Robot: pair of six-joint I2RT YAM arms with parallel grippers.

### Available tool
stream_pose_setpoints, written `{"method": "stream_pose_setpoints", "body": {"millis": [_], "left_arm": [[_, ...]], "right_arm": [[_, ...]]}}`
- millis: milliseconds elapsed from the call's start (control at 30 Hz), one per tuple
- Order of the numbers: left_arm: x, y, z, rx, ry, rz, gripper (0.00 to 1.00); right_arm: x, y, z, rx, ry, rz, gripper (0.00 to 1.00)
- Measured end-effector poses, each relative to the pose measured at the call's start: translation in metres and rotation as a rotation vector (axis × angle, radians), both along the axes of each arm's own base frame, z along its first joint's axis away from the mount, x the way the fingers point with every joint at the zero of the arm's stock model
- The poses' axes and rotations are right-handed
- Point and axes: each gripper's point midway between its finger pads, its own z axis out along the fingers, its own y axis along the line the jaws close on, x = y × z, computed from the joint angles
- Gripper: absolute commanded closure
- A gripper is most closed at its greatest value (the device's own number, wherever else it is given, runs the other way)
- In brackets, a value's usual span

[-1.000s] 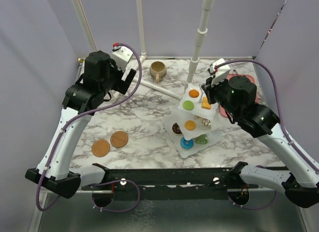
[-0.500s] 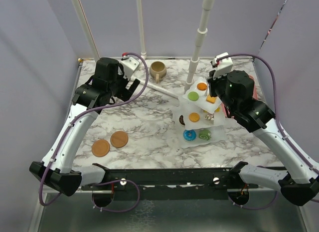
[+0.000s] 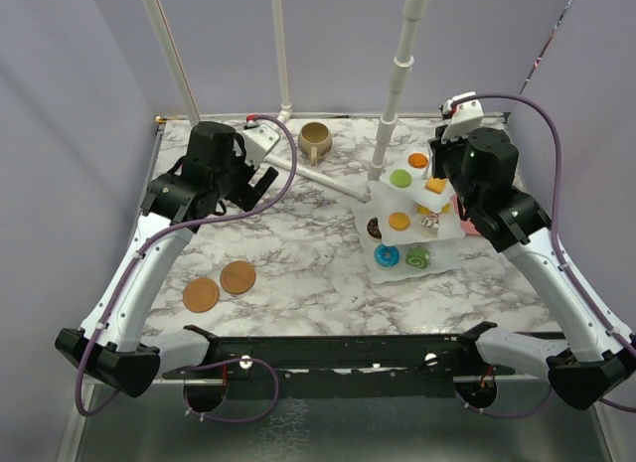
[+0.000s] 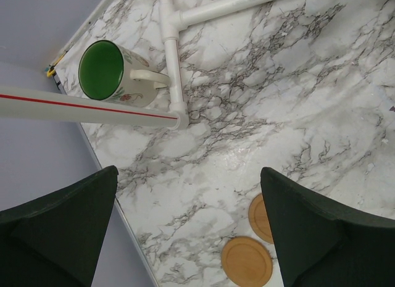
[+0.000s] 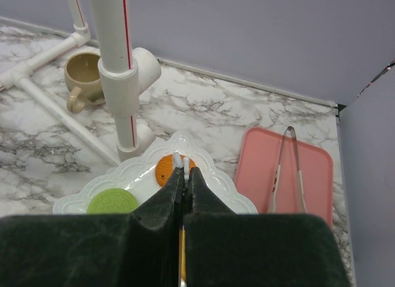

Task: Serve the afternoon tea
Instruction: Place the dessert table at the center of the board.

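Note:
The white three-tier stand [image 3: 437, 253] stands right of centre with toy pastries on every tier. A green macaron [image 3: 400, 178] and an orange cookie [image 3: 418, 160] lie on its top plate [image 5: 216, 188]. My right gripper [image 5: 184, 170] is shut on the thin white handle [image 5: 182, 158] that rises from that plate. The tan mug [image 3: 315, 139] sits at the back centre, also in the right wrist view [image 5: 83, 74]. The green-lined mug [image 4: 108, 71] stands in the back left corner. My left gripper [image 4: 188, 173] hangs open above bare marble, holding nothing.
White pipe posts [image 3: 397, 75] and floor pipes [image 4: 173, 65] cross the back of the table near both mugs. Two wooden coasters [image 3: 201, 294] [image 3: 238, 277] lie front left. A pink tray [image 5: 315, 170] with metal tongs [image 5: 287, 170] sits right of the stand.
The right gripper has carried the stand to the right and towards the back, keeping its hold on the handle. The left arm has swung a little rightward with its jaws still open.

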Motion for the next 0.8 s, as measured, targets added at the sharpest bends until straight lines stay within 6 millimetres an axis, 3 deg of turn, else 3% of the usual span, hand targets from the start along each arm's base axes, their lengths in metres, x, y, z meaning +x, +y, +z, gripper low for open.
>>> {"method": "stream_pose_setpoints", "body": {"millis": [200, 400, 567, 800], "left_arm": [[-0.005, 0.001, -0.003, 0.016, 0.019, -0.02, 0.01], [-0.01, 0.002, -0.011, 0.049, 0.042, -0.054, 0.01], [-0.022, 0.009, -0.028, 0.105, 0.087, -0.084, 0.01], [-0.024, 0.014, -0.037, 0.139, 0.115, -0.1, 0.01]], "right_arm": [[0.01, 0.001, 0.001, 0.012, -0.011, 0.009, 0.99], [0.007, 0.018, 0.0, 0.049, 0.002, 0.102, 1.0], [-0.007, 0.033, 0.0, 0.101, 0.012, 0.206, 0.99], [-0.036, 0.037, 0.003, 0.196, 0.012, 0.267, 0.99]]}}
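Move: The right fingers are already closed on the handle of the dessert table, whose body hangs straight below them, its middle some 17 cm down. The board's middle is about 20 cm to the left and 8 cm ahead, 36 cm below; the white post's foot stands 10 cm left and 16 cm ahead, the pink tray 23 cm right and 17 cm ahead. From the left hand, the board's middle lies 20 cm right, 11 cm ahead and 30 cm below. Still pinching the dessert table's handle, the right hand eases about 1 cm forward, then swings left and draws back, ending some 4 cm back and 4 cm left at the same height, away from the pink tray, turning about 15 degrees counter-clockwise while its left side rolls up. The open, empty left hand sinks about 4 cm and draws back a little. ##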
